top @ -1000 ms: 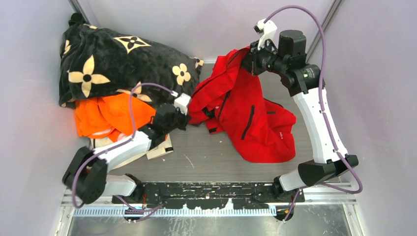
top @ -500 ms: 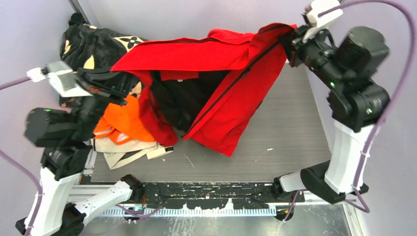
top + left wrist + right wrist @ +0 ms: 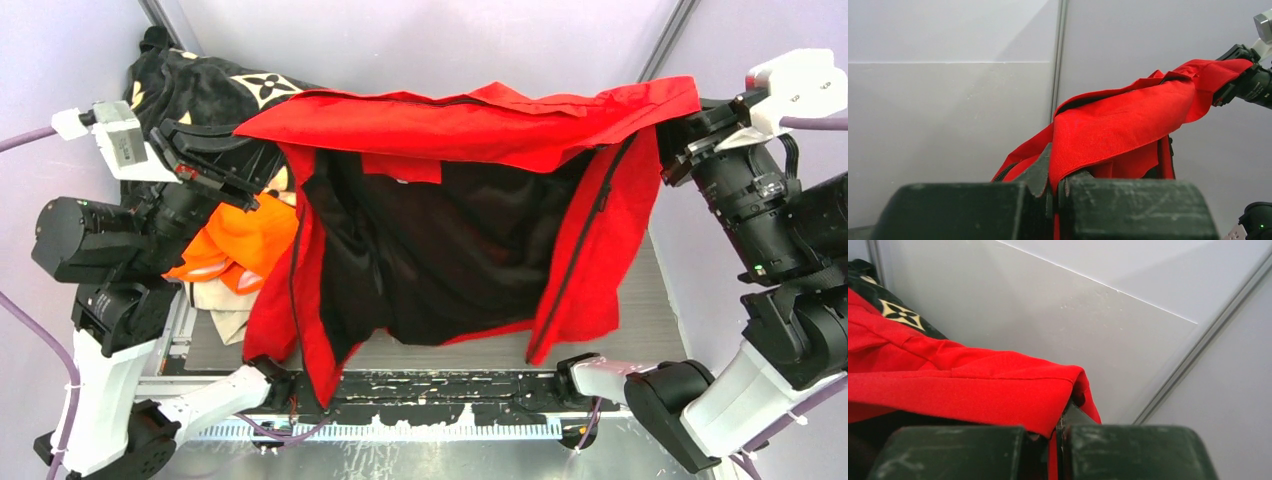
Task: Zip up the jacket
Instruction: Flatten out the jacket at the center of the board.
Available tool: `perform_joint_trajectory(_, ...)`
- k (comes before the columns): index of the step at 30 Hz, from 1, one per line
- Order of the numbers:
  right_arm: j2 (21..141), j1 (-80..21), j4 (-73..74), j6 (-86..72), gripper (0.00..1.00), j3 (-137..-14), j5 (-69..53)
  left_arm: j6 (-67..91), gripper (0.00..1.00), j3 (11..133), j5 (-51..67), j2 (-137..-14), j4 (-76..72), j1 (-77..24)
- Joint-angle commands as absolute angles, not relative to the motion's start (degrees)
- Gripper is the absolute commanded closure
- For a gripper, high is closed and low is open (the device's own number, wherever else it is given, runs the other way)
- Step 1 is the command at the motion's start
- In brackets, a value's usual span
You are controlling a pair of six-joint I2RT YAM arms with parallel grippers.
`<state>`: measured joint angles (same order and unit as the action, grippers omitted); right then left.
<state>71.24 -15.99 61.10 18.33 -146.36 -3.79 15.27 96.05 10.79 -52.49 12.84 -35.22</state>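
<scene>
The red jacket [image 3: 470,125] hangs in the air, stretched wide between my two grippers, unzipped. Its front panels fall apart and show the dark lining [image 3: 450,250]; the open zipper edge [image 3: 585,250] runs down the right panel. My left gripper [image 3: 250,150] is shut on the jacket's left upper edge; in the left wrist view the red fabric [image 3: 1128,125] is pinched between its jaws [image 3: 1058,175]. At the right upper corner my right gripper [image 3: 680,125] is shut on the cloth, with red fabric [image 3: 973,385] clamped between its jaws [image 3: 1058,425]. The hem dangles over the table's near edge.
A black flower-patterned blanket [image 3: 200,85] is piled at the back left, with an orange garment [image 3: 235,240] and a beige cloth [image 3: 225,310] in front of it. Grey walls close in on three sides. A strip of the grey table [image 3: 655,290] shows at the right.
Both arms rose and spread apart, lifting the jacket off the table. It went from a crumpled heap to hanging stretched wide, open front toward the camera.
</scene>
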Motion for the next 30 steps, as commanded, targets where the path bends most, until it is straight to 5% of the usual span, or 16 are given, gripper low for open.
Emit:
perform_joint_trajectory(1,73.24,-15.71,56.59,19.75,0.99,-144.92,1.34,16.08,1.00,98.69,11.31,-53.99,8.87,-35.05)
perform_joint_trajectory(12,79.10,-15.17,36.31,22.66,0.99,-112.92,12.00,13.51,1.00,97.32,-9.29,-77.38,6.16,-33.22)
perform_joint_trajectory(17,94.39,-12.45,24.55,16.06,0.97,-113.08,16.46,29.04,1.00,114.61,-18.31,-102.12,15.95,-26.18)
perform_joint_trajectory(18,98.21,-11.58,24.49,13.87,0.90,-115.44,16.83,30.78,0.99,122.61,-21.21,-109.04,22.92,-25.79)
perform_joint_trajectory(19,101.99,-10.72,25.31,12.21,0.78,-117.97,17.22,32.72,0.90,133.22,-22.79,-115.47,30.29,-25.50)
perform_joint_trajectory(21,108.47,-9.04,29.42,9.52,0.57,-123.89,15.30,33.68,0.55,151.32,-21.09,-127.86,40.57,-25.25)
perform_joint_trajectory(23,111.51,-7.35,33.82,7.07,0.35,-126.24,10.83,32.94,0.17,145.83,-18.93,-125.90,34.73,-25.29)
perform_joint_trajectory(24,110.98,-6.52,34.36,6.50,0.26,-124.84,8.52,30.81,0.07,140.95,-18.71,-122.99,31.15,-25.38)
perform_joint_trajectory(27,105.46,-5.13,32.70,6.82,0.06,-115.66,3.16,23.45,0.02,130.15,-19.81,-114.47,25.08,-25.33)
perform_joint_trajectory(30,98.91,-4.71,32.74,7.38,0.00,-106.94,-5.09,16.37,0.01,120.30,-14.39,-105.24,22.65,-25.31)
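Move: Both hands hold the jacket's top edge high, the open jacket hanging between them. The board's centre lies some 17 cm ahead of the left hand, 14 cm to its right and 57 cm below; the patterned pillow is about 34 cm ahead and 18 cm to its left, the orange cloth 16 cm ahead and 24 cm to its left, both down at board level. From the right hand, the board's centre is about 14 cm ahead, 25 cm to its left and 58 cm down. Keeping their pinch on the jacket's top edge, both arms swing it out together, forward first and then ever more steeply down, about 40 cm each way, over the board towards its far edge, while both wrists tip down some 50 degrees and turn to point more nearly straight ahead, the left counter-clockwise, the right clockwise. Late in the swing, still sinking, both grippers open wide and let go of the cloth, then ease back a couple of centimetres as the descent slows, ending above the jacket's far corners. ##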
